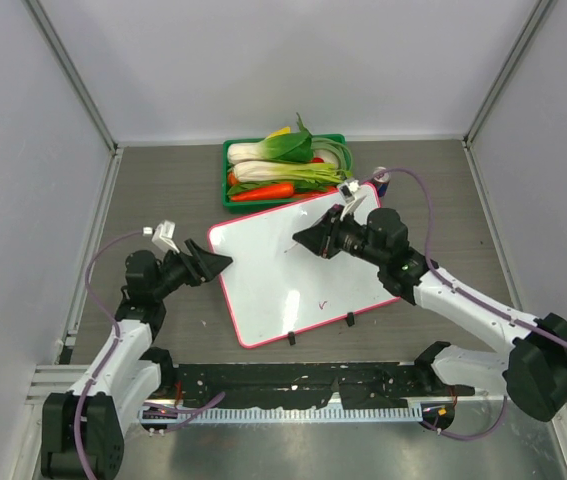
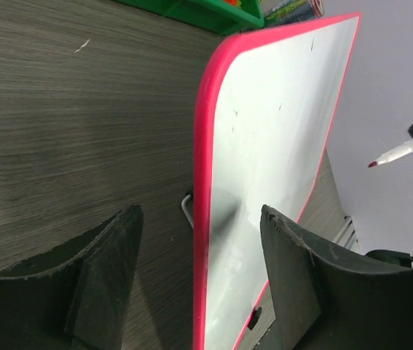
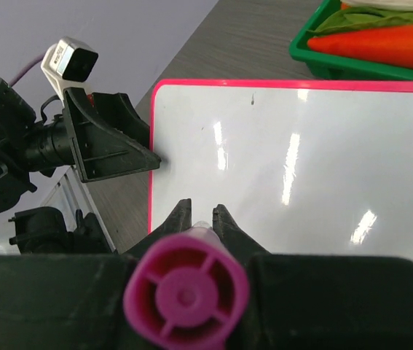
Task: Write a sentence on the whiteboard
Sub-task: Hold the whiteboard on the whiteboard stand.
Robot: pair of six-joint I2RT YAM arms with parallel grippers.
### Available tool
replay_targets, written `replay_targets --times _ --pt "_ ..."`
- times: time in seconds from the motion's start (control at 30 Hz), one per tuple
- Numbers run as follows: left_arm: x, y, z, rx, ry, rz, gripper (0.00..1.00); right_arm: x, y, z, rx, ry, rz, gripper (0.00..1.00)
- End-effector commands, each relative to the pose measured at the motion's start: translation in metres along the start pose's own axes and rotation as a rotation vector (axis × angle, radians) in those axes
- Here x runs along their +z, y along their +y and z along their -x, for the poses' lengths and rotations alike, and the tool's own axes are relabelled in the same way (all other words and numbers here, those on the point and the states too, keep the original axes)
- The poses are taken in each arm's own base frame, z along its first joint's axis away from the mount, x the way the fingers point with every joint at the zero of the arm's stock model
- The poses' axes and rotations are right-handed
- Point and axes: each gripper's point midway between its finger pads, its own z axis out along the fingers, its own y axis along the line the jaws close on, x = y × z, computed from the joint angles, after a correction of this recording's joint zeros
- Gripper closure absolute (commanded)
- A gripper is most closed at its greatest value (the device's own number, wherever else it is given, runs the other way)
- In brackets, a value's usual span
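The whiteboard (image 1: 283, 275) stands at a slant on the table, glossy white with a pink-red frame; it also shows in the left wrist view (image 2: 279, 146) and the right wrist view (image 3: 323, 146). No sentence shows on it, only a tiny purple tick (image 1: 323, 301) and a few specks. My left gripper (image 1: 225, 262) is open and empty; in its own view (image 2: 200, 219) the jaws straddle the board's left frame edge. My right gripper (image 1: 301, 240) is shut on a magenta marker (image 3: 186, 295), held just above the board's upper middle. The marker tip (image 2: 403, 152) is off the surface.
A green tray (image 1: 231, 150) of vegetables stands right behind the board's far edge. A small purple-blue object (image 1: 383, 178) sits beside the tray's right end. Two black clips (image 1: 349, 320) are on the board's near edge. Grey walls enclose the table.
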Motion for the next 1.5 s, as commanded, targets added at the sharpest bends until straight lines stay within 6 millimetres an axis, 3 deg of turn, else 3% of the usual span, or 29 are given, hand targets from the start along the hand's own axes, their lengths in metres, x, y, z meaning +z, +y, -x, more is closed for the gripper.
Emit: replay_targets --times 0.0,0.2,0.63,1.17,1.47 --pt "-0.004 -0.025 0.014 0.090 -0.075 -0.132 0.32 0.017 0.019 0.018 -0.074 -0.090 0.043 0.99" --pt "-0.007 -0.034 0.015 0.110 -0.104 -0.183 0.38 0.033 0.036 0.018 -0.087 -0.084 0.085 0.99" --pt "0.006 -0.039 0.015 0.067 -0.050 -0.249 0.51 0.057 0.039 0.027 -0.118 -0.095 0.099 0.98" --pt "0.006 -0.029 0.007 0.085 -0.031 -0.203 1.00 0.083 0.035 0.032 -0.184 -0.138 0.035 0.99" --pt "0.005 -0.026 0.005 0.093 -0.035 -0.181 1.00 0.094 0.029 0.029 -0.211 -0.151 -0.058 0.98"
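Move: The whiteboard's left edge already stands between the open left fingers, its grip spot about 2 cm to the right and 2 cm above, level ahead. From that hand the vegetable basket's middle lies some 18 cm ahead, 17 cm right and 8 cm lower. From the right hand, which holds the marker over the board, the left edge's grip spot is roughly 20 cm left, 4 cm back and 8 cm lower. Easing 2 cm right and up, left fingers pinch the whiteboard's edge; the right hand takes the marker 8 cm left. ##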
